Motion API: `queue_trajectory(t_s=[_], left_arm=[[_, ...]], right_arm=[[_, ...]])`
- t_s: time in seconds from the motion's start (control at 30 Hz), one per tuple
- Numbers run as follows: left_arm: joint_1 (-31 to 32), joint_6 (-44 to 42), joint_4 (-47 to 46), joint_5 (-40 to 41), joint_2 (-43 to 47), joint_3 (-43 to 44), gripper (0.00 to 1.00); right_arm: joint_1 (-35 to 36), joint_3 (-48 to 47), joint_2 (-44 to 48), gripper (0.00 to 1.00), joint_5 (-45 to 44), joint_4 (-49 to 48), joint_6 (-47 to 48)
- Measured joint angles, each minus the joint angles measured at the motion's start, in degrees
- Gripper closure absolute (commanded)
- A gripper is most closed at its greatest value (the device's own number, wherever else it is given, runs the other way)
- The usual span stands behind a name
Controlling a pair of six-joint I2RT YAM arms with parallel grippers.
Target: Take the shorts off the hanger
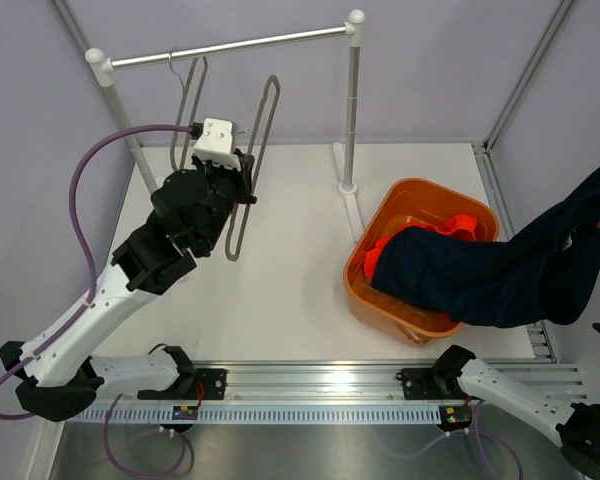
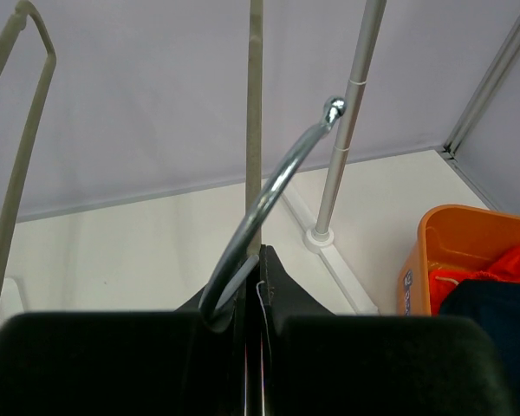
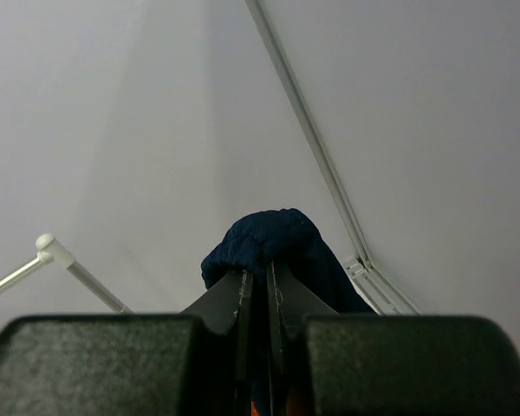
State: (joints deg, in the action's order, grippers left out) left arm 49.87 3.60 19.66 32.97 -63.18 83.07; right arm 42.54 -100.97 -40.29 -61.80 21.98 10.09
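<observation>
My left gripper [image 1: 244,186] [image 2: 260,260] is shut on the grey hanger [image 1: 263,130] at its middle. The hanger's chrome hook [image 2: 273,195] curves up past the jaws, and its grey bar [image 2: 255,104] runs straight up. The hanger is bare and stands off the rail. The navy shorts [image 1: 500,270] [image 3: 269,238] hang from my right gripper [image 3: 260,277], which is shut on a bunched fold of them. They are lifted at the far right, and their lower end trails into the orange basket [image 1: 412,190]. In the top view the cloth hides the right gripper.
A second grey hanger [image 1: 189,110] [image 2: 17,156] hangs by its hook on the rack rail [image 1: 240,44]. The rack's upright pole [image 1: 352,110] [image 2: 342,147] stands beside the basket. Red cloth [image 1: 462,221] lies in the basket under the shorts. The enclosure walls are close on the right.
</observation>
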Motion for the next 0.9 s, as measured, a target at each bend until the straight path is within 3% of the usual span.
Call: queue_trajectory(t_s=[0.5, 0.77, 0.83, 0.9], left_arm=[[0.0, 0.2, 0.9, -0.2, -0.8, 0.0, 1.0], [0.0, 1.0, 3.0, -0.2, -0.8, 0.0, 1.0], [0.0, 1.3, 4.4, -0.3, -0.8, 0.0, 1.0], [0.0, 1.5, 6.2, -0.3, -0.8, 0.3, 1.0]], right_arm=[[-0.1, 4.4, -25.4, 0.96, 14.2, 8.4, -10.1], [-0.1, 27.1, -12.2, 0.93, 13.1, 12.5, -23.6], [-0.2, 33.9, -6.9, 0.88, 13.6, 13.3, -28.3], [-0.2, 39.9, -2.8, 0.76, 14.5, 15.1, -32.0]])
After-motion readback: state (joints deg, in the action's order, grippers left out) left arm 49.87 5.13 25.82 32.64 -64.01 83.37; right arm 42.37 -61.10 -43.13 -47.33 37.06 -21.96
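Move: The right hand holds the navy shorts by one end, with the rest already draped into the orange basket, whose middle lies about 20 cm ahead, 18 cm to the left and some 50 cm below. The orange shorts are in the basket, about 22 cm ahead and 18 cm left of this hand; the foot of the rack's right post is some 40 cm ahead and 33 cm left. From the left hand, the basket is around 5 cm ahead, 33 cm right and 37 cm below. The right arm, keeping its pinch on the navy shorts, swings them back in from beyond the basket's right side, going left and forward by about 25 cm in all and already sinking, then drops steeply over the basket while drawing back a little, so that it ends some 27 cm lower with the fingers tipped down by about 35 degrees and still shut on the cloth. The left hand keeps its grip on the bare hanger, holding nearly still and then easing a couple of centimetres down towards the end. ##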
